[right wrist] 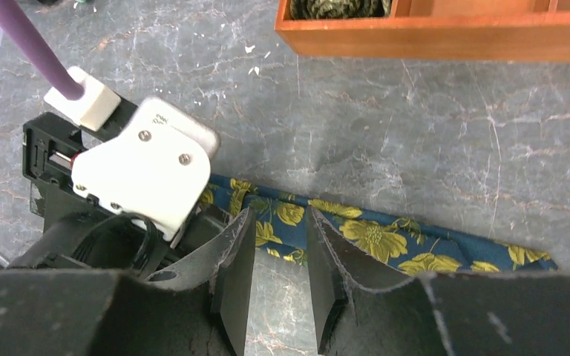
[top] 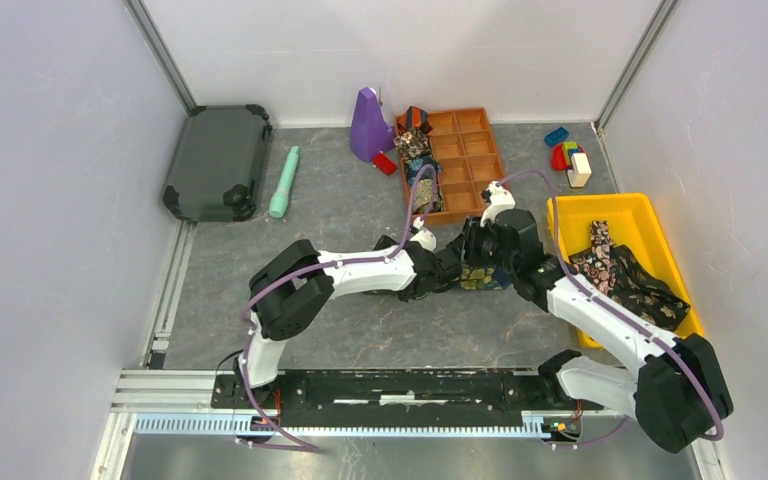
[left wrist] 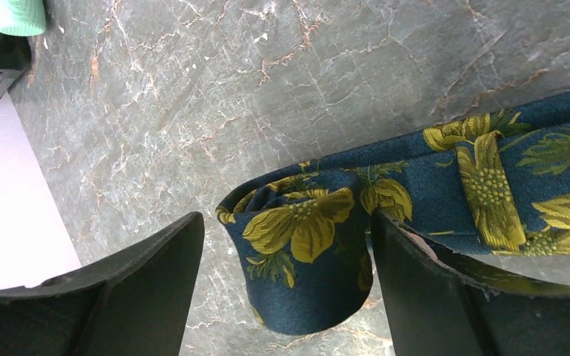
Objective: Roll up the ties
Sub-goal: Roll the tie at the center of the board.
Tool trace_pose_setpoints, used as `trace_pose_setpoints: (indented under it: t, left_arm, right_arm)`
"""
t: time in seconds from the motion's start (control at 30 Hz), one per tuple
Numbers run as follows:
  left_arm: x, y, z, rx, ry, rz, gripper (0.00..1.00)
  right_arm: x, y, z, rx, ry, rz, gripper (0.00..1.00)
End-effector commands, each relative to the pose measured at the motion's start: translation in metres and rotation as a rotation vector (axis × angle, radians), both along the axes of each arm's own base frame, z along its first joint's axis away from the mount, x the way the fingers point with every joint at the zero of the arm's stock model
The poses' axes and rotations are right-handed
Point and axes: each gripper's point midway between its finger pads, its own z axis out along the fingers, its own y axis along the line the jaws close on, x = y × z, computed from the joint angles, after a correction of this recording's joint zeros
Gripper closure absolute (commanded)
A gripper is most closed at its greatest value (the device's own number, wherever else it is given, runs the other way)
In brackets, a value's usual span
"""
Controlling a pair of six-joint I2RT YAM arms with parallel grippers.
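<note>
A navy tie with gold flowers (left wrist: 519, 185) lies flat on the marble table, and its end is wound into a small roll (left wrist: 304, 252). My left gripper (left wrist: 286, 216) is open around that roll. Its left finger stands apart from the roll and its right finger is right against it. In the right wrist view the same tie (right wrist: 371, 237) runs across just beyond my right gripper (right wrist: 280, 215), which is open with the tie showing between its fingertips. From above, both grippers meet over the tie (top: 482, 278) at mid-table. More loose ties (top: 625, 275) lie in the yellow bin.
A wooden compartment tray (top: 470, 160) at the back holds rolled ties (top: 415, 145). A purple object (top: 368, 125) stands beside it. A mint-green stick (top: 284, 182) and a dark case (top: 217, 160) lie back left, toy blocks (top: 568, 152) back right. The yellow bin (top: 600, 203) sits at the right wall.
</note>
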Motion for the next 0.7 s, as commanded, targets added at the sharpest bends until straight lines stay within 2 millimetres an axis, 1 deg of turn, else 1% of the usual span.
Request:
trace_pose_setpoints:
  t: [0.0, 0.13, 0.23, 0.3, 0.37, 0.43, 0.53, 0.57, 0.67]
  left_arm:
    - [0.001, -0.015, 0.031, -0.083, -0.006, -0.042, 0.10]
    - [-0.001, -0.026, 0.034, -0.158, 0.011, -0.072, 0.06]
    - [0.000, -0.033, 0.038, -0.215, 0.016, -0.083, 0.04]
    - [-0.001, -0.035, 0.043, -0.252, 0.018, -0.084, 0.03]
    - [-0.001, -0.035, 0.052, -0.305, 0.006, -0.079, 0.03]
    - [-0.001, -0.032, 0.061, -0.384, 0.001, -0.069, 0.04]
    - [-0.006, -0.019, 0.071, -0.497, -0.003, -0.055, 0.06]
    - [-0.007, -0.014, 0.079, -0.546, -0.015, -0.052, 0.07]
    - [-0.014, 0.005, 0.087, -0.665, -0.026, -0.029, 0.10]
  right_arm:
    - [0.017, 0.003, 0.026, -0.014, -0.056, 0.000, 0.62]
    - [0.025, 0.006, 0.036, -0.019, -0.072, 0.000, 0.63]
    - [0.030, 0.008, 0.039, -0.026, -0.072, 0.008, 0.62]
    - [0.031, 0.010, 0.040, -0.029, -0.068, 0.016, 0.63]
    - [0.031, 0.013, 0.042, -0.022, -0.071, 0.028, 0.63]
    - [0.031, 0.016, 0.044, -0.016, -0.073, 0.046, 0.62]
    - [0.029, 0.026, 0.046, -0.004, -0.075, 0.113, 0.62]
    - [0.026, 0.032, 0.047, 0.007, -0.069, 0.151, 0.62]
    - [0.019, 0.053, 0.048, 0.070, -0.043, 0.253, 0.64]
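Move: The tie's folded end sits between and just under the left hand's open fingers, about 1 cm back, 1 cm right and 2 cm below. The flat strip runs off rightward, its middle some 16 cm right, level ahead and 3 cm below. The orange tray's middle lies roughly 23 cm ahead, 15 cm right, 2 cm below. From the right hand, the folded end is about 15 cm left, 6 cm back and 11 cm below. Open left hand rises about 6 cm from the folded end, tilting; right drifts 4 cm left, up, forward. ##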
